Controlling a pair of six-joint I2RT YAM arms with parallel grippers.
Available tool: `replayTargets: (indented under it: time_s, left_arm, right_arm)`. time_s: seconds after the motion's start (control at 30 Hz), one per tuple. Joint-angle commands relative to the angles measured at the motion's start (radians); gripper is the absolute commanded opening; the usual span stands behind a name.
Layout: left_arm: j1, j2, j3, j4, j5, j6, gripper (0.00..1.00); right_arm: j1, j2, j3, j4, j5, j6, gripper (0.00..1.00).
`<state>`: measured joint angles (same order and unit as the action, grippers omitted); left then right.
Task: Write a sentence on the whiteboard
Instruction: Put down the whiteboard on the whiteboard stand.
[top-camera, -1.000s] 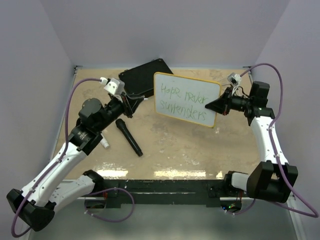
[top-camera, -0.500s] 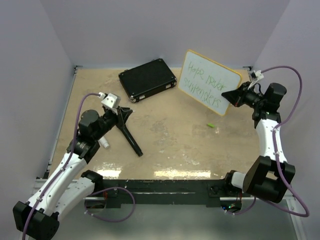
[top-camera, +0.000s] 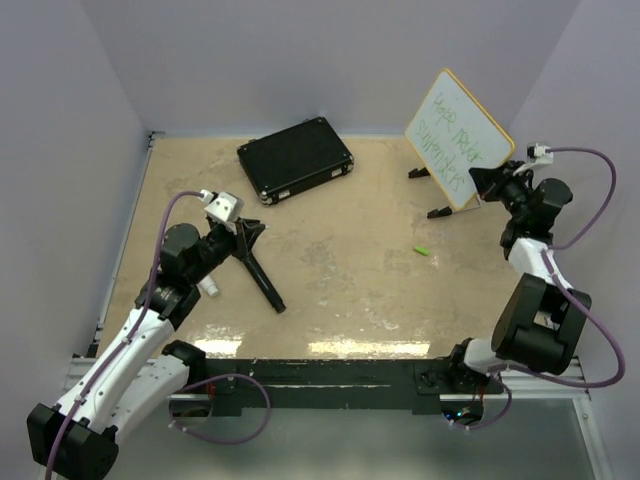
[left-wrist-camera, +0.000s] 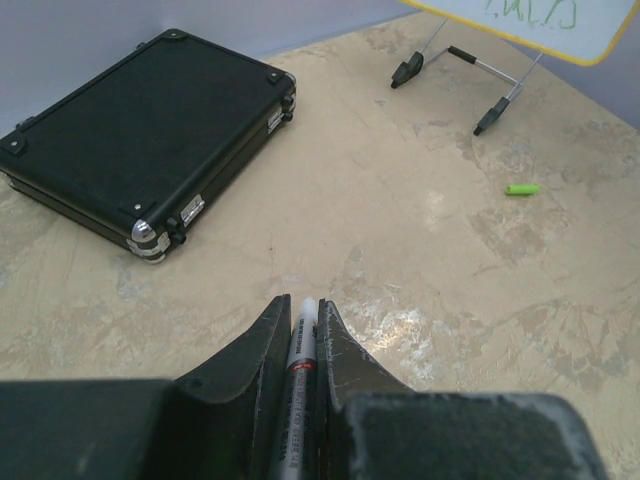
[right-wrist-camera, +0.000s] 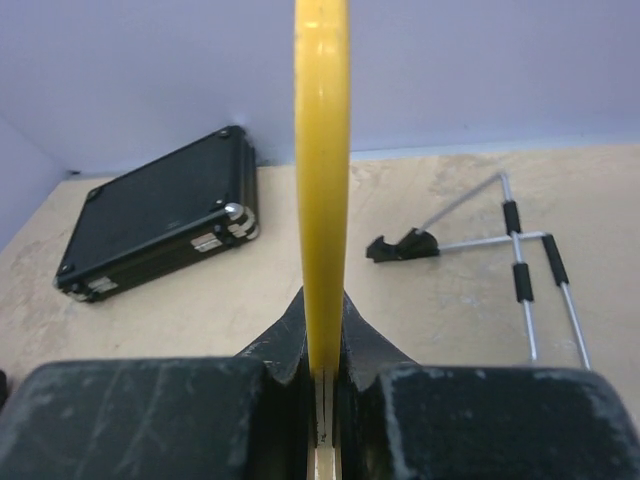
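My right gripper is shut on the lower right edge of the whiteboard and holds it tilted in the air at the back right, above a wire stand. The sentence is green scribbles on its white face. In the right wrist view the board's yellow rim runs edge-on up from between the fingers. My left gripper is shut on a white and grey marker, high above the table's left middle. The board's lower edge shows in the left wrist view.
A black case lies at the back centre. A black stick-shaped object lies just below my left gripper. A small green cap lies right of centre, and a small white piece by the left arm.
My right gripper has carried the whiteboard from the centre to the back right and turned it steeper, above the stand. My left arm has drawn back from the case toward the near left.
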<state>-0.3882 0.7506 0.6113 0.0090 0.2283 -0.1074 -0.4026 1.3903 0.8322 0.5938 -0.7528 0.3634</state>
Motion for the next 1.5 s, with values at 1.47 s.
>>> replayTargets:
  time_s: [1.47]
  left_arm:
    - [0.005,-0.042,-0.002,0.048,0.045,0.026,0.00]
  right_arm:
    - [-0.107,0.214,-0.088,0.008,0.193,-0.141,0.38]
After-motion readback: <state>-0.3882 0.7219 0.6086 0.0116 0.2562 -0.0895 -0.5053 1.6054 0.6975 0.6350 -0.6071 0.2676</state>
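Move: Ahead of the right hand, which grips the whiteboard by its near side edge, the stand waits on the table about 15 cm out, 4 cm to the right and roughly 17 cm below. The green cap lies some 6 cm back, 7 cm to the left and 23 cm below the hand; the black case is about 28 cm ahead, 45 cm to the left and 20 cm below. From the left hand the stand is roughly 32 cm ahead and 56 cm to the right, 17 cm below. Lowering the whiteboard onto its stand, the right hand sinks quickly about 10 cm while shifting some 5 cm to the right, then pauses. The fingers then open partway around the board's edge as the hand eases about 3 cm farther down and a little back, the fingertips tipping down some 15 degrees and swinging slightly clockwise overall. ##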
